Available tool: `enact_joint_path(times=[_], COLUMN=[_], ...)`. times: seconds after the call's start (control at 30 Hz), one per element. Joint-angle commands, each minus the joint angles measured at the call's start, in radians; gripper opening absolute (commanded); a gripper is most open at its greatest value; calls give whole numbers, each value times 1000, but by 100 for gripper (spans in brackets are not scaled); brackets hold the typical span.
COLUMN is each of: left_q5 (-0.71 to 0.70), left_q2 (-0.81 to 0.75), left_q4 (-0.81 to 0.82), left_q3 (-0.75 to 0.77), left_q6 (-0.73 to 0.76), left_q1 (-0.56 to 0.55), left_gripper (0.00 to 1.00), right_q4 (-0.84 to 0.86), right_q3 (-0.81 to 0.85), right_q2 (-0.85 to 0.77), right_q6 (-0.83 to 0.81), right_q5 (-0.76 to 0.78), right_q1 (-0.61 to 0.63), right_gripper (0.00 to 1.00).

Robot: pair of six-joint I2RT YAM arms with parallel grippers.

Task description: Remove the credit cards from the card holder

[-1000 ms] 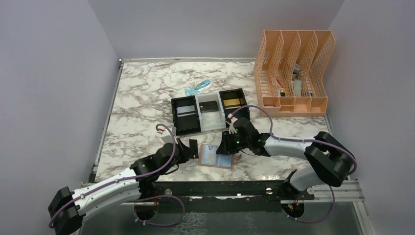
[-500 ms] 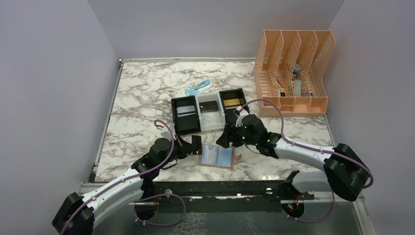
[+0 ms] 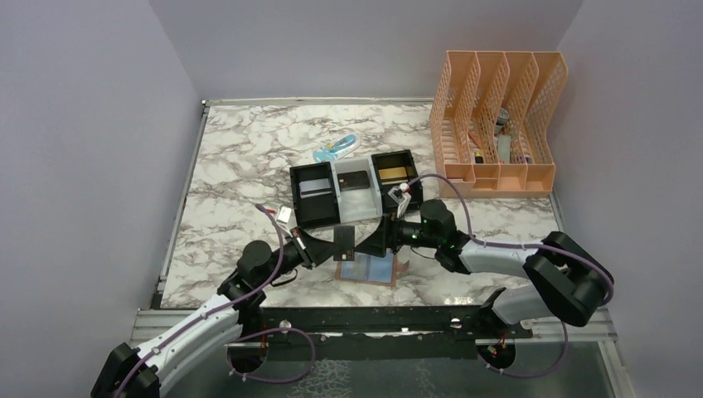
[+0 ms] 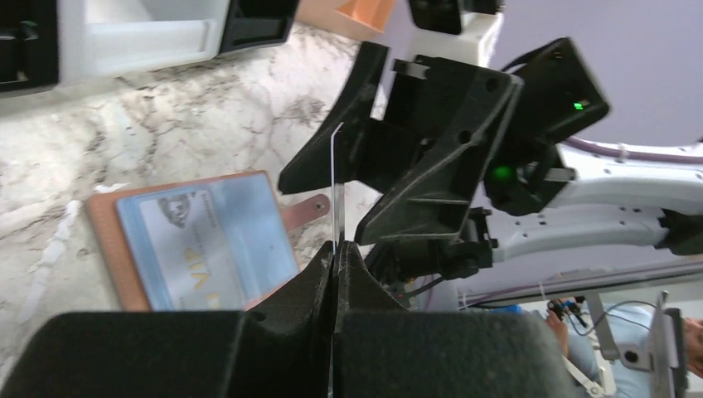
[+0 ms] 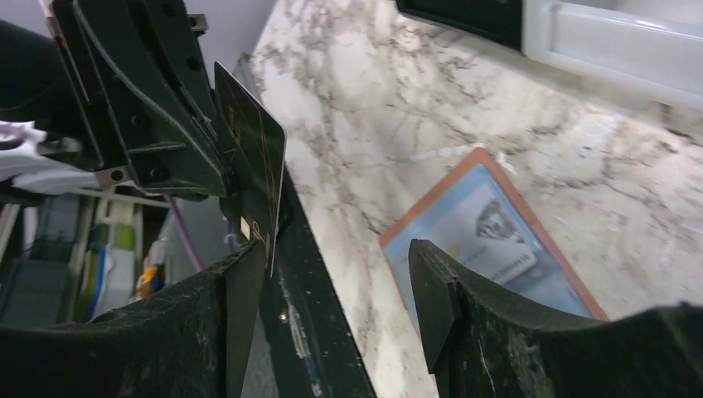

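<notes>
The tan card holder [image 3: 370, 270] lies open on the marble, a silvery card [image 4: 192, 249] in its pale blue pocket. My left gripper [image 3: 323, 245] is shut on a dark credit card [image 3: 346, 240], held upright above the holder's left edge. In the left wrist view this dark credit card [image 4: 336, 186] shows edge-on, rising from my left gripper [image 4: 336, 249]. My right gripper [image 3: 373, 240] faces it, open, its left finger [image 5: 240, 307] beside the dark credit card's [image 5: 253, 166] lower corner. My right gripper [image 5: 340, 274] has nothing between its fingers, and the card holder [image 5: 497, 240] lies beyond.
A black-and-white three-compartment tray [image 3: 338, 207] stands behind the holder with a silvery, a dark and a gold card in it. A pale blue object [image 3: 336, 149] lies behind the tray. An orange file rack [image 3: 497, 124] stands at the back right. A black rail [image 3: 373, 319] runs along the near edge.
My left gripper has carried the dark card right and up, over the holder's edge. My right gripper has lifted off the holder, opened wider and turned toward the card.
</notes>
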Motion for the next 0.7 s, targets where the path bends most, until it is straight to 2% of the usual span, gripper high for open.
enact_joint_path(times=[0.0, 0.13, 0.33, 0.67], left_q5=[61, 61, 58, 111], left_q2=[-36, -69, -83, -42], left_q4=[60, 64, 64, 106], left_q3=[-24, -32, -39, -33], left_q6=[-38, -52, -67, -78], left_q1=[4, 4, 4, 4], left_gripper=[0, 0, 0, 0], right_q4=[344, 469, 487, 599], right_q3=[-21, -18, 4, 26], right_q2=[73, 119, 155, 233], right_q6=[136, 173, 193, 276], right_q5=[-172, -236, -273, -302], right_q1=[0, 0, 0, 0], right_gripper=[64, 62, 58, 36])
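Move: The black card, already pinched in the left gripper, has its middle about 5 cm left of the right hand, some 4 cm above it and about 1 cm back; from the left hand it is roughly 3 cm right and 1 cm ahead, at the same height. From the right hand, the open card holder lies about 7 cm back, neither left nor right, 9 cm below; the organizer box is about 13 cm ahead, 2 cm left, 7 cm below. Raise the right gripper about 4 cm while carrying it left and back to the free side of the black card, rolling its wrist some 20 degrees, and narrow the open fingers around the card's edge without shutting them. Keep the card pinched in the left gripper, easing it up about 2 cm and slightly back, then hold it there. ##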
